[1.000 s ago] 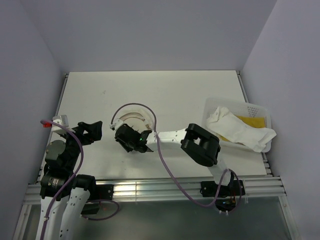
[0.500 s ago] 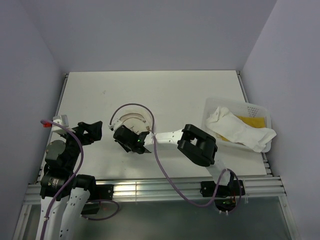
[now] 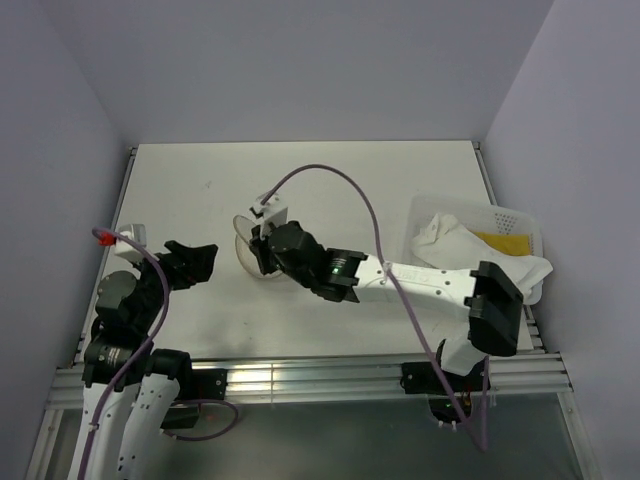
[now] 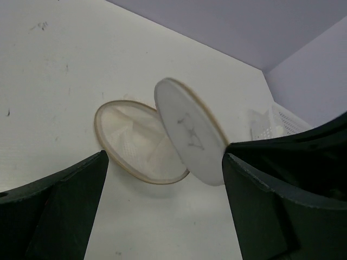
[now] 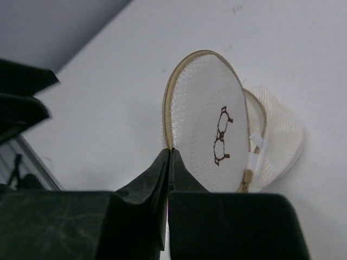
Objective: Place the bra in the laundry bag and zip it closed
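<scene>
The laundry bag (image 3: 245, 258) is a round white mesh pouch with a tan zipper rim, lying left of the table's middle. My right gripper (image 3: 262, 246) is shut on the rim of the bag's lid (image 5: 209, 127) and holds the lid tilted upright, so the pouch (image 4: 135, 143) lies open. The lid also shows in the left wrist view (image 4: 190, 132). My left gripper (image 4: 164, 162) is open and empty, just left of the bag and above the table. The mustard-yellow bra (image 3: 502, 243) lies in the basket at the right, mostly hidden under a white cloth (image 3: 480, 258).
A white plastic basket (image 3: 424, 207) stands at the table's right edge and also shows in the left wrist view (image 4: 282, 120). My right arm stretches from the near right across to the bag, its purple cable looping above. Walls close in on three sides.
My right arm has stretched out and lifted the bag's lid from flat to upright, opening the pouch. The bag has shifted slightly. The left gripper has barely moved.
</scene>
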Controlling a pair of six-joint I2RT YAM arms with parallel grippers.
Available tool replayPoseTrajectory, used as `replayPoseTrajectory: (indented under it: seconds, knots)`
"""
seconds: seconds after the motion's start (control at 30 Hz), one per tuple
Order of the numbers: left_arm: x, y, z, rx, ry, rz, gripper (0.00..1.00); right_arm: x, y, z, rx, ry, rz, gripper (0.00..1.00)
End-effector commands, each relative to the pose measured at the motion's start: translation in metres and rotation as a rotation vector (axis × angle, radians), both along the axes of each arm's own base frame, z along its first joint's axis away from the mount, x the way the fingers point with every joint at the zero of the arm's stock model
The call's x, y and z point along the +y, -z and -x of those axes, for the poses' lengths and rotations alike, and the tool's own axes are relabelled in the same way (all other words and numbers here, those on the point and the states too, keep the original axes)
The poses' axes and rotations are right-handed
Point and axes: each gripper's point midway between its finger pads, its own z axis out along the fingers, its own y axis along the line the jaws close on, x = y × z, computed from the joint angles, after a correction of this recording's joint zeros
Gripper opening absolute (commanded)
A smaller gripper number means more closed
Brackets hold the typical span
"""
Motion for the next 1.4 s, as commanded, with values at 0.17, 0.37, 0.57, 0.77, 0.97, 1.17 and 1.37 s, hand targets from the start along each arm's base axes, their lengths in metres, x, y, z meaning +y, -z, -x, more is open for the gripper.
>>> replayPoseTrajectory:
  seconds: [0.17, 0.37, 0.57, 0.77, 0.97, 1.17, 1.37]
  knots:
    - [-0.009, 0.034, -0.004, 0.143, -0.027, 0.201, 0.95, -0.034, -0.072, -0.005, -0.046, 0.114, -0.205, 0.0]
    - [-0.023, 0.088, -0.014, 0.278, -0.016, 0.308, 0.96, -0.052, -0.099, 0.001, -0.055, 0.124, -0.339, 0.0]
    - [-0.026, 0.128, -0.032, 0.342, -0.03, 0.32, 0.91, -0.063, -0.106, 0.006, -0.052, 0.112, -0.403, 0.0]
    - [-0.032, 0.153, -0.05, 0.389, -0.039, 0.325, 0.75, -0.066, -0.1, 0.007, -0.041, 0.104, -0.413, 0.0]
    - [-0.035, 0.177, -0.07, 0.426, -0.071, 0.262, 0.66, -0.069, -0.098, 0.006, -0.035, 0.099, -0.423, 0.0]
    - [-0.044, 0.203, -0.083, 0.494, -0.069, 0.204, 0.59, -0.073, -0.098, 0.007, -0.03, 0.086, -0.435, 0.0]
    - [-0.051, 0.202, -0.092, 0.469, -0.052, 0.219, 0.35, -0.076, -0.092, 0.007, -0.024, 0.083, -0.429, 0.0]
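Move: Ahead of the left hand by about 8 cm, 4 cm to its right and some 23 cm below lies the left rim of the bag's mouth. The bag lid stands roughly 7 cm ahead of that hand, 6 cm to the right and 4 cm below. From the right hand, which already pinches the lid's edge, the laundry bag's middle is about 7 cm ahead, 1 cm left and 18 cm down; the lid's middle is 6 cm ahead, 4 cm left, slightly lower. Dropping some 23 cm, and late on easing forward and a little right, the left hand comes down onto the left rim of the bag's mouth, tipping its fingers about 35 degrees downward and closing them from wide open to roughly a third, with the rim between the tips. The right hand keeps its pinch on the lid and draws it about 7 cm up and 7 cm right, rolling its left side up some 20 degrees. ##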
